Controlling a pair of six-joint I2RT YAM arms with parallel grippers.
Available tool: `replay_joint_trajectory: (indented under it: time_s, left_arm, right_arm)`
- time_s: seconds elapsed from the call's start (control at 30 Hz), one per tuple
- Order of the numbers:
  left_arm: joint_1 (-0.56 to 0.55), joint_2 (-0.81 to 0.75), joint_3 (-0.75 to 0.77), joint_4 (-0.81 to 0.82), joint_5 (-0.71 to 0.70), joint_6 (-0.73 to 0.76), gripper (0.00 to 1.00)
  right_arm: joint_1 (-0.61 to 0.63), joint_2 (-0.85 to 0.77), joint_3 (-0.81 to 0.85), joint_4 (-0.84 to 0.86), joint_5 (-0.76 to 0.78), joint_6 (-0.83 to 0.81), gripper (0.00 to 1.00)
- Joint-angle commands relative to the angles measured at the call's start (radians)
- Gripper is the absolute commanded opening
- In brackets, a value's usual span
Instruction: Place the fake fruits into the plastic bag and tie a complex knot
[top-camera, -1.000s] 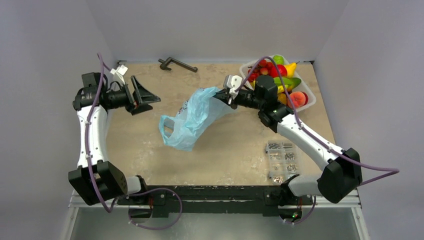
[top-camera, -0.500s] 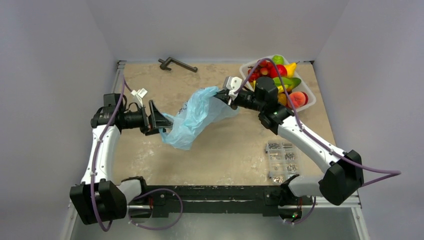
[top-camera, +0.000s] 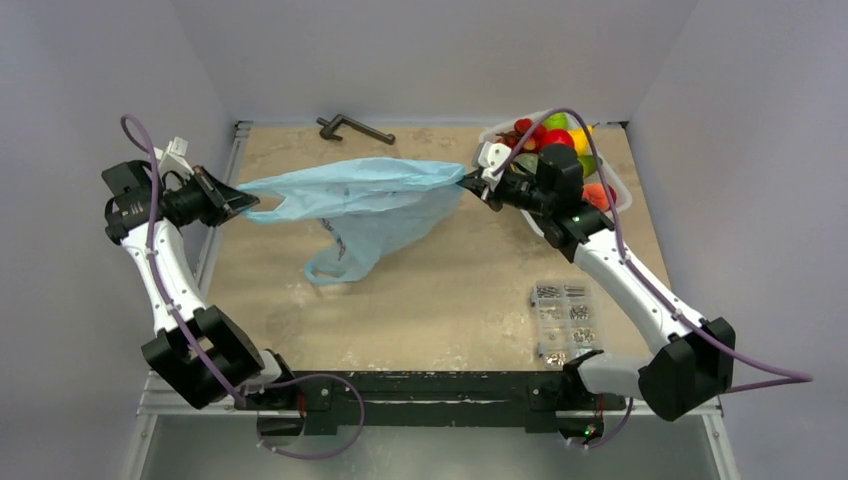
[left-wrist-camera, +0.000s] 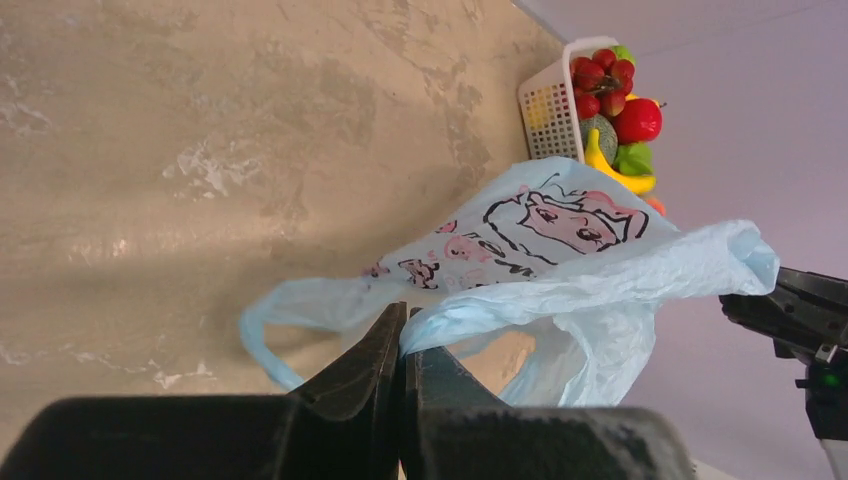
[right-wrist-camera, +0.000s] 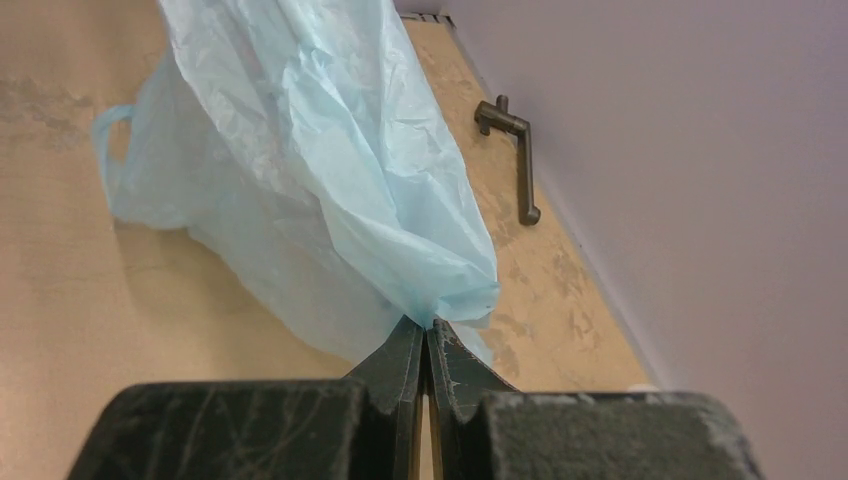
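Note:
The light-blue plastic bag (top-camera: 360, 195) hangs stretched above the table between both arms. My left gripper (top-camera: 243, 203) is shut on its left edge, seen pinched in the left wrist view (left-wrist-camera: 405, 318). My right gripper (top-camera: 468, 182) is shut on its right edge (right-wrist-camera: 425, 325). One handle loop (top-camera: 325, 268) dangles toward the table. The bag's white patch with pink and dark print (left-wrist-camera: 540, 225) faces the left wrist camera. The fake fruits (top-camera: 555, 140) lie piled in a white basket (top-camera: 618, 195) at the back right, behind the right wrist; red, green and yellow pieces show (left-wrist-camera: 610, 110).
A dark metal handle (top-camera: 355, 128) lies at the back of the table (right-wrist-camera: 515, 160). A clear box of metal screws (top-camera: 563, 322) sits at the front right. Grey walls close in the left, back and right sides.
The left gripper closed on the bag's left edge and pulled it to the left. The right arm moved slightly back-right. The bag went from slumped to stretched between both.

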Motion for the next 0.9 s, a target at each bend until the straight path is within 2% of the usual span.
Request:
replay_joint_trajectory:
  time_s: [0.0,0.13,0.23,0.3,0.37,0.4,0.47,0.5,0.53,0.57,0.67,0.8,0.87]
  left_arm:
    - [-0.05,0.07,0.123,0.105,-0.051,-0.044,0.0]
    - [-0.126,0.101,0.311,0.207,-0.046,-0.075,0.0]
    - [-0.142,0.077,0.379,0.234,-0.003,0.0,0.0]
    - [-0.162,0.039,0.368,0.142,0.034,0.155,0.0]
    - [-0.198,-0.01,0.309,-0.045,0.053,0.433,0.0]
    - [-0.224,-0.036,0.26,-0.159,0.034,0.593,0.0]
    - [-0.265,-0.094,0.123,-0.345,-0.024,0.91,0.0]
    - [-0.279,-0.117,0.055,-0.423,-0.063,1.065,0.0]
    - [-0.29,-0.137,-0.023,-0.446,-0.105,1.123,0.0]
    - [-0.294,-0.147,-0.093,-0.441,-0.144,1.161,0.0]
    - [-0.297,-0.097,-0.205,-0.446,-0.246,1.279,0.0]
    - [-0.297,-0.032,-0.252,-0.41,-0.342,1.353,0.02]
    - [-0.299,-0.031,-0.262,-0.381,-0.359,1.354,0.06]
  right_arm:
    - [-0.008,0.078,0.126,0.022,-0.002,0.014,0.0]
    - [-0.008,0.155,0.294,0.05,-0.015,0.053,0.0]
    - [-0.008,0.102,0.269,-0.017,-0.032,-0.035,0.0]
    - [0.012,0.037,0.159,-0.103,-0.061,-0.111,0.0]
    - [0.053,-0.011,0.05,-0.269,-0.061,-0.268,0.02]
    - [0.071,-0.033,-0.027,-0.339,-0.058,-0.341,0.13]
    - [0.091,-0.083,-0.125,-0.468,-0.047,-0.469,0.52]
    - [0.096,-0.103,-0.149,-0.53,-0.038,-0.507,0.76]
    - [0.102,-0.118,-0.153,-0.595,-0.03,-0.531,0.89]
    - [0.104,-0.128,-0.138,-0.663,-0.028,-0.549,0.97]
    - [0.108,-0.102,-0.016,-0.805,-0.047,-0.556,0.99]
    - [0.108,0.069,0.23,-0.778,-0.11,-0.339,0.98]
    - [0.108,0.184,0.341,-0.776,-0.107,-0.234,0.94]
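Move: I hold the blue bag stretched between my hands: its middle is about 18 cm right of my left hand and 5 cm below it. Its loose handle hangs 11 cm back and 14 cm right of that hand, some 17 cm lower. From my right hand the bag's middle is about 19 cm left, 3 cm back and 6 cm down. The fruit basket stands 18 cm right and 3 cm ahead of my right hand, roughly 26 cm below. I flick the bag with both arms: first up and forward, my left about 10 cm up, my right about 4, then sharply down and back towards the table. My right fingers open wide early in the downstroke, letting go of the bag's closed end, and that hand rebounds about 4 cm. My left keeps its pinch on the handle, swings in rightward and turns some 50 degrees clockwise. ##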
